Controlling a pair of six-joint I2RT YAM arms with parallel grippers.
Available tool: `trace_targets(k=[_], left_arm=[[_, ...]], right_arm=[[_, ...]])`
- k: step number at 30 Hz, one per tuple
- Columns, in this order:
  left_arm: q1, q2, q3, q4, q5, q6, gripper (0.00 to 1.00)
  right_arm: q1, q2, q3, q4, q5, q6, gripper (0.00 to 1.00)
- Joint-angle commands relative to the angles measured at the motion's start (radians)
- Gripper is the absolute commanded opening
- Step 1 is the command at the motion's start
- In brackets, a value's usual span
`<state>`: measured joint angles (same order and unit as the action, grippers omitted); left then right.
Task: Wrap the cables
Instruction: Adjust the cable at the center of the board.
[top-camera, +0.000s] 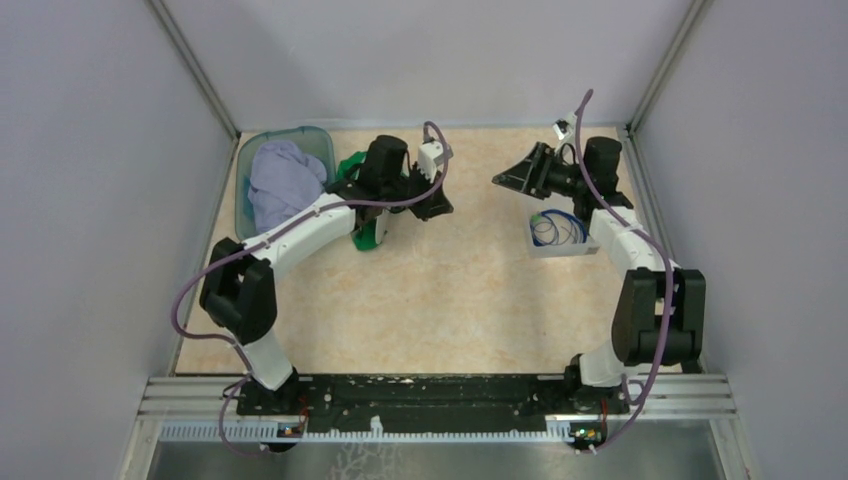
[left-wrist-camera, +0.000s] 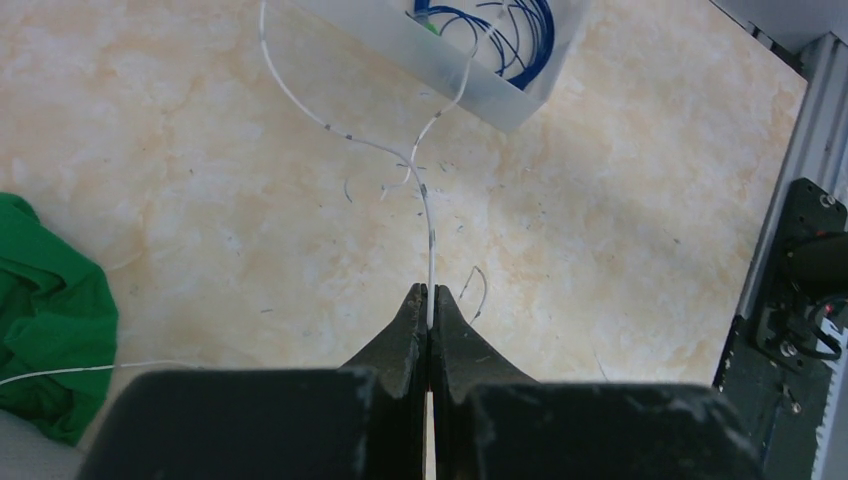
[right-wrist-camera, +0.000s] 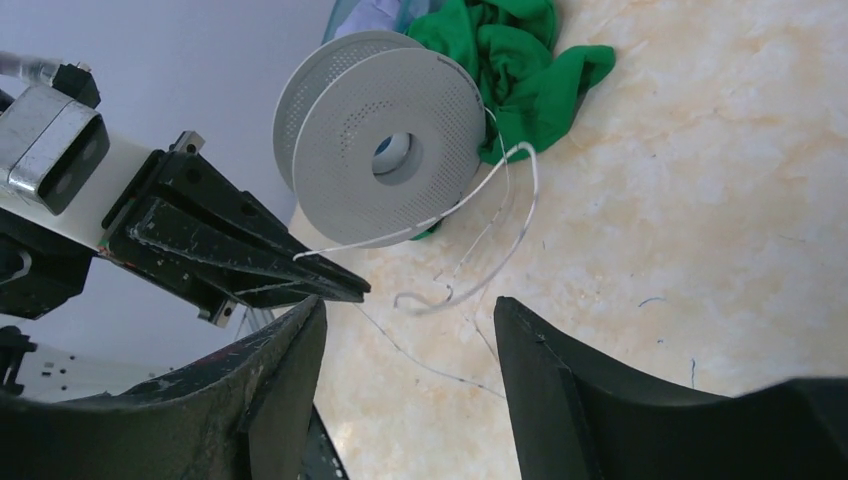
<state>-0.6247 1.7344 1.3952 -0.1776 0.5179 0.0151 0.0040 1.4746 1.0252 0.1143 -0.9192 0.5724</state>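
Note:
My left gripper (left-wrist-camera: 430, 292) is shut on the whitish cable (left-wrist-camera: 428, 215), which is pinched between the fingertips. Ahead of the gripper the cable runs over the table and loops toward a white tray (left-wrist-camera: 500, 100). A dark blue cable (left-wrist-camera: 525, 35) with a green bit lies coiled in that tray. In the right wrist view the whitish cable (right-wrist-camera: 505, 225) leads from the left gripper (right-wrist-camera: 355, 288) past a pale-grey spool (right-wrist-camera: 385, 150) and hangs in a loose loop. My right gripper (right-wrist-camera: 410, 305) stands open above the table, facing the left one, with nothing between its fingers.
A teal bin (top-camera: 246, 160) with a purple cloth (top-camera: 280, 180) stands at the back left. A green cloth (right-wrist-camera: 500, 50) lies beside the spool. The white tray (top-camera: 557, 245) sits under the right arm. Grey walls enclose the table.

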Motion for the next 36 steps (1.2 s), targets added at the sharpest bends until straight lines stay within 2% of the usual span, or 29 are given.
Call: trace_targets(k=[1,5,11,15,18,21,26,30,32,36], left_arm=[[-0.012,0.048,0.058,0.044,-0.098,-0.033,0.0],[-0.015,0.086,0.093,0.032,-0.104,-0.035,0.0],[-0.015,0.127,0.127,0.022,-0.075,-0.017,0.0],[-0.021,0.167,0.167,0.018,-0.032,-0.005,0.0],[-0.033,0.195,0.178,0.007,-0.039,0.017,0.0],[-0.047,0.211,0.185,-0.014,-0.045,0.049,0.14],[-0.05,0.192,0.2,-0.088,-0.039,0.129,0.54],[-0.049,0.116,0.19,-0.147,-0.048,0.221,0.85],[-0.049,0.058,0.169,-0.166,-0.032,0.264,0.97],[-0.043,-0.055,0.132,-0.234,-0.079,0.341,1.0]], right_arm=[[0.004,0.049,0.085,0.043,-0.044,0.066,0.62],[0.005,0.082,0.125,0.027,-0.051,0.036,0.61],[0.015,0.112,0.201,-0.124,-0.014,-0.152,0.61],[0.016,0.117,0.208,-0.138,-0.004,-0.197,0.64],[0.016,0.113,0.25,-0.209,0.027,-0.272,0.65],[0.015,0.113,0.291,-0.258,0.055,-0.315,0.66],[0.015,0.119,0.321,-0.295,0.088,-0.349,0.66],[0.015,0.137,0.355,-0.344,0.092,-0.381,0.66],[0.015,0.143,0.367,-0.355,0.095,-0.387,0.66],[0.023,0.152,0.37,-0.344,0.087,-0.388,0.66]])
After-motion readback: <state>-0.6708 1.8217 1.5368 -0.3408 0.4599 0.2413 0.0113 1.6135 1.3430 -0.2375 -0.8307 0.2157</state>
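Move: The left hand holds the white cable shut in its fingers. The board centre where it goes is about 5 cm to its right, 1 cm ahead and some 18 cm below. On the table, the box lies roughly 24 cm right and 7 cm ahead of this hand, the spool 17 cm left and 4 cm ahead, the green cloth 16 cm left and 10 cm ahead. From the open right hand, the board centre is about 5 cm left, 2 cm back and 22 cm down. Forward about 3 cm, then right and down to some 5 cm lower, the left hand carries the cable towards the board centre. Its fingers spread wide on the way down and let go of the cable; still open, the hand then lifts and draws back left. The right hand, open and empty, shifts forward about 4 cm and rolls its left side down. ##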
